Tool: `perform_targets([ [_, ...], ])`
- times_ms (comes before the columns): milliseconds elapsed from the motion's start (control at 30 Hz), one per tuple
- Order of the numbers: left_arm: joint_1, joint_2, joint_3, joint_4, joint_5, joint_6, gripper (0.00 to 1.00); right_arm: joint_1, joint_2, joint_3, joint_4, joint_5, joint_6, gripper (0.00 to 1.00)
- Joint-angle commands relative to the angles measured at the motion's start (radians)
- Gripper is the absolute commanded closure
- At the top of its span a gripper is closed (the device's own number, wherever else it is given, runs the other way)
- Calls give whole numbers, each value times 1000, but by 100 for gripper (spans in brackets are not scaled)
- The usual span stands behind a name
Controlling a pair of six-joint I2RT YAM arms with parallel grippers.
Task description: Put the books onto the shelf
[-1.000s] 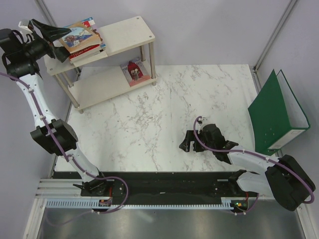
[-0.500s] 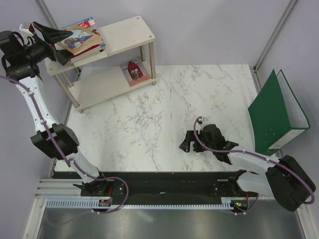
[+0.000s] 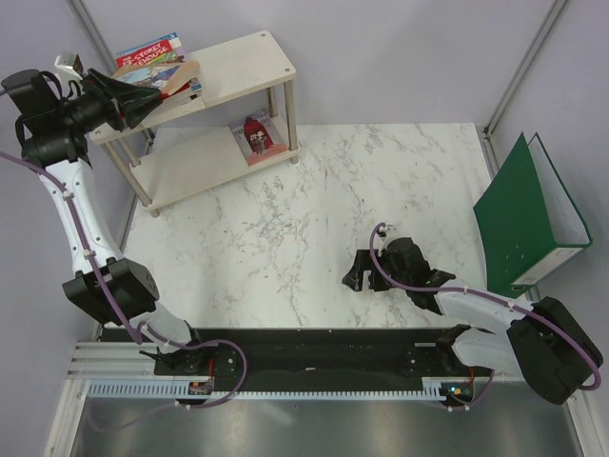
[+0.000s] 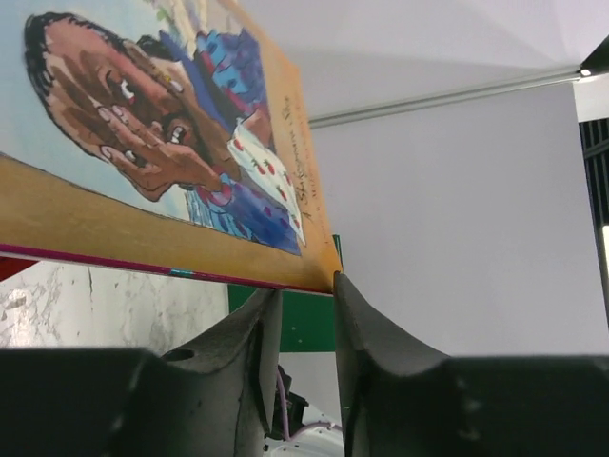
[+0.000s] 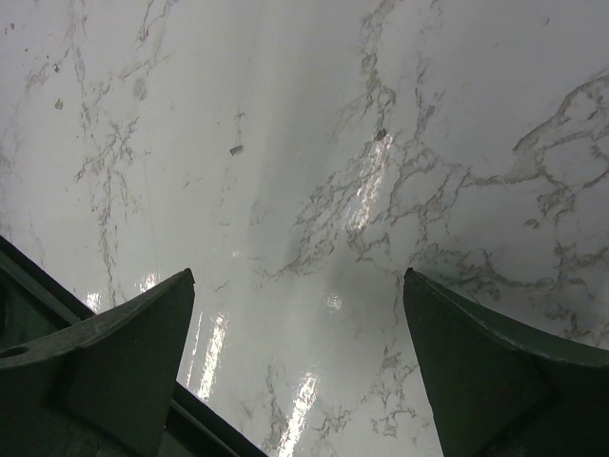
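Note:
A small stack of books lies on the top board of the cream shelf (image 3: 243, 62), at its left end. A red-titled book (image 3: 147, 52) is at the back and an orange-brown book (image 3: 169, 76) is tipped up on top. Another book (image 3: 255, 135) leans on the lower board. My left gripper (image 3: 143, 90) is at the stack's left edge. In the left wrist view the orange-brown book (image 4: 162, 143) has its lower edge on my left gripper's (image 4: 303, 286) tips. The jaws stand a narrow gap apart with nothing between them. My right gripper (image 3: 360, 271) rests wide open over the marble table (image 5: 314, 143).
A large green ring binder (image 3: 523, 219) stands open at the table's right edge, and it also shows through the gap between the left fingers as the binder (image 4: 304, 328). Grey walls close in the left and back sides near the shelf.
My left gripper has narrowed from wide open and shifted right under the stack's edge. The orange-brown book has tipped up. The right arm has not moved.

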Motion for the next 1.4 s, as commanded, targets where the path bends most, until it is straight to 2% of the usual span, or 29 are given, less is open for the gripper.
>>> perform_targets([
  [0,-6,-47,-76,-25,-28,79,69,5,11,-19,-10,5,12,2],
  [133,-6,-69,-125,-26,-41,96,79,5,14,-19,-7,7,12,2],
  [200,-8,-78,-148,-25,-46,99,90,5,16,-19,-7,7,12,2],
  [233,-6,-83,-151,-26,-46,102,91,5,17,-19,-7,7,12,2],
  [433,-15,-84,-137,-25,-26,117,93,5,31,-17,-1,4,12,2],
  [600,-29,-86,-119,-17,-18,120,98,5,34,-17,-1,4,10,2],
  [833,-67,-55,-54,20,15,102,98,5,50,-14,3,1,13,2],
  [1067,-104,-20,-76,36,46,94,98,5,57,-13,4,1,12,2],
  [1367,-81,66,19,121,48,-22,96,5,60,-14,5,-1,15,2],
])
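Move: The picture book to be gripped lies tipped on top of the pile on the shelf, with one corner right at the left hand's fingertips. Its middle is about 4 cm ahead, 1 cm left and 4 cm below that hand. The red treehouse book under it is centred roughly 6 cm ahead, 2 cm left and 7 cm below. The bare right part of the shelf top is some 12 cm right, 5 cm ahead and 11 cm down. From the right hand the picture book is about 23 cm ahead, 38 cm left and 40 cm up. Down first, about 5 cm, while the left fingers close from part-open to nearly shut and pinch the picture book's edge near its corner. The hand then lifts some 3 cm and carries the corner about 4 cm to the right, yawing slightly clockwise, and finally eases forward and down a little over the pile, keeping its grip. ##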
